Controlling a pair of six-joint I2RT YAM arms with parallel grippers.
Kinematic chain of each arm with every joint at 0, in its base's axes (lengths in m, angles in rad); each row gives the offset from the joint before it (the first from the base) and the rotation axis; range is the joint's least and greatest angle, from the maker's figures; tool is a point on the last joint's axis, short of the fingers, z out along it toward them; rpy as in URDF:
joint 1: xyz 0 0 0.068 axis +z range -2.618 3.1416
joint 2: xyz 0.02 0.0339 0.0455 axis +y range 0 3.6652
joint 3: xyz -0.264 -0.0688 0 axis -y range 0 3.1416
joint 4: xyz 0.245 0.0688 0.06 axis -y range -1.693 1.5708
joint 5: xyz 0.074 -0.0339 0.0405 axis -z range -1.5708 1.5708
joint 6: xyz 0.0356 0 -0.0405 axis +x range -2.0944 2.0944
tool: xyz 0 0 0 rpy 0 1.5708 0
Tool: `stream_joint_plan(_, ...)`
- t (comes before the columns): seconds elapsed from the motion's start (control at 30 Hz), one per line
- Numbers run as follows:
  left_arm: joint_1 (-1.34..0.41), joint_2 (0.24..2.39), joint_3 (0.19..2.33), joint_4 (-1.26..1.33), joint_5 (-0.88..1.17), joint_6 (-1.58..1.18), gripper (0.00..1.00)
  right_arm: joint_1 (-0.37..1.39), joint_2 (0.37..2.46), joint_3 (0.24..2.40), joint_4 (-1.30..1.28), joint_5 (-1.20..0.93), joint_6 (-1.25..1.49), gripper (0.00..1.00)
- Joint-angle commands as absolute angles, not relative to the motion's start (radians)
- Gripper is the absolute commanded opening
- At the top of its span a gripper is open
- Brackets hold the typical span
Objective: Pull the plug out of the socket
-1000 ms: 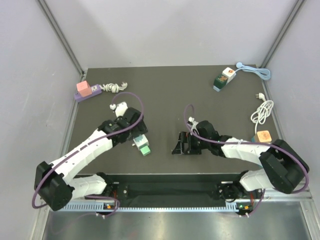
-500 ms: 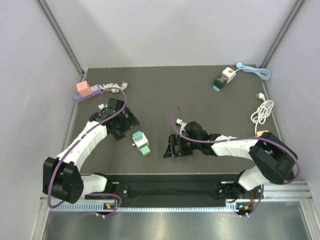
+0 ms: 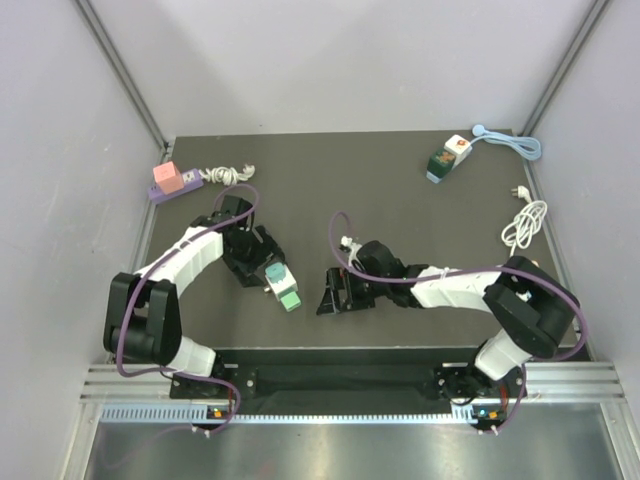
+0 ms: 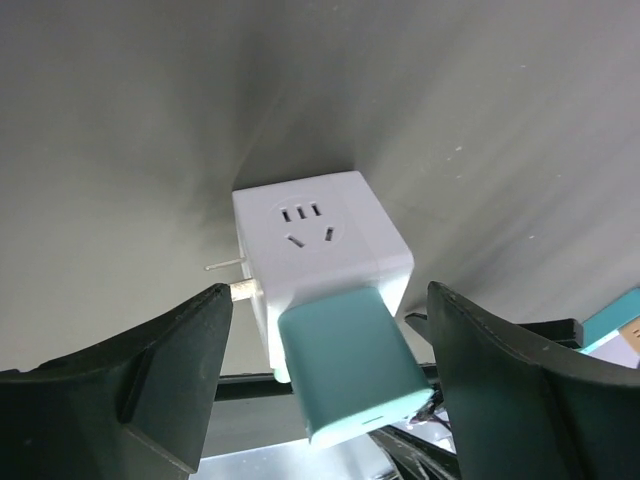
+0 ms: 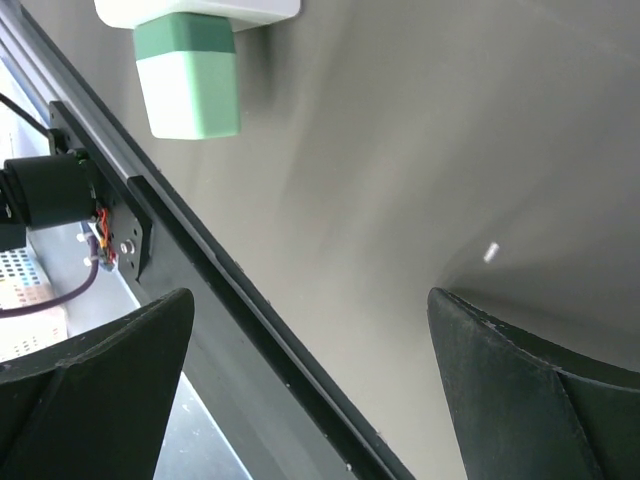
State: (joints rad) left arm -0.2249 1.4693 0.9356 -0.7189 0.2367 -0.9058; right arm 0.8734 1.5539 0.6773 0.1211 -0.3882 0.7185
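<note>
A white cube socket [image 3: 275, 273] lies on the dark table with a teal plug [image 3: 290, 298] pushed into its top. My left gripper [image 3: 263, 268] is at the socket's left. In the left wrist view the socket [image 4: 320, 235] and plug [image 4: 350, 375] sit between the spread fingers [image 4: 150, 390], with a gap on each side. My left gripper [image 4: 330, 385] is open and grips nothing. My right gripper [image 3: 328, 297] is open just right of the plug. In the right wrist view the light green plug [image 5: 188, 85] in the socket's near side is at the top left, ahead of my right gripper [image 5: 310, 390].
A purple power strip with a pink plug [image 3: 170, 182] and a coiled white cable [image 3: 226, 175] lie at the back left. Another white and green socket [image 3: 447, 158] with a blue cable [image 3: 512, 143] is back right. A white cable [image 3: 523, 225] lies right. The table's front rail [image 5: 150, 220] is close.
My left gripper backed away from the socket to the left, then came back with its fingers on either side of the plug. My right gripper slid left toward the plug.
</note>
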Motion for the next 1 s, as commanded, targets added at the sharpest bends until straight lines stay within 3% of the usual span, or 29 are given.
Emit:
stream_joint_plan(0.0, -0.221, 1.463, 0.989, -0.726, 0.255, -0.914, 0.83, 0.9, 1.575, 0.73, 0.158, -0.38, 0.718, 1.0)
stream_joint_plan(0.53, -0.227, 1.508, 0.999, -0.764, 0.216, -0.956, 0.77, 0.923, 1.646, 0.801, 0.199, -0.411, 0.713, 1.0)
stream_joint_plan(0.97, -0.261, 1.583, 1.003, -0.779, 0.201, -0.942, 0.81, 0.933, 1.759, 0.847, 0.402, -0.529, 0.785, 1.0)
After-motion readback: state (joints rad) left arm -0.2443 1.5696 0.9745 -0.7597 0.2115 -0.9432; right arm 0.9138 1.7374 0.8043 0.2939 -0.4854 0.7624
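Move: The green plug sticks out of the socket about 8 cm to the right hand's left, some 2 cm nearer the base and 2 cm lower; the socket's body is 10 cm left of that hand, 1 cm ahead and 1 cm down. From the left hand the socket lies roughly 3 cm right, 2 cm back and 3 cm below, with the teal plug on top of it, about 1 cm above hand height. Open right hand reaches about 5 cm left towards green plug; left hand rises slightly, then sinks towards socket. ##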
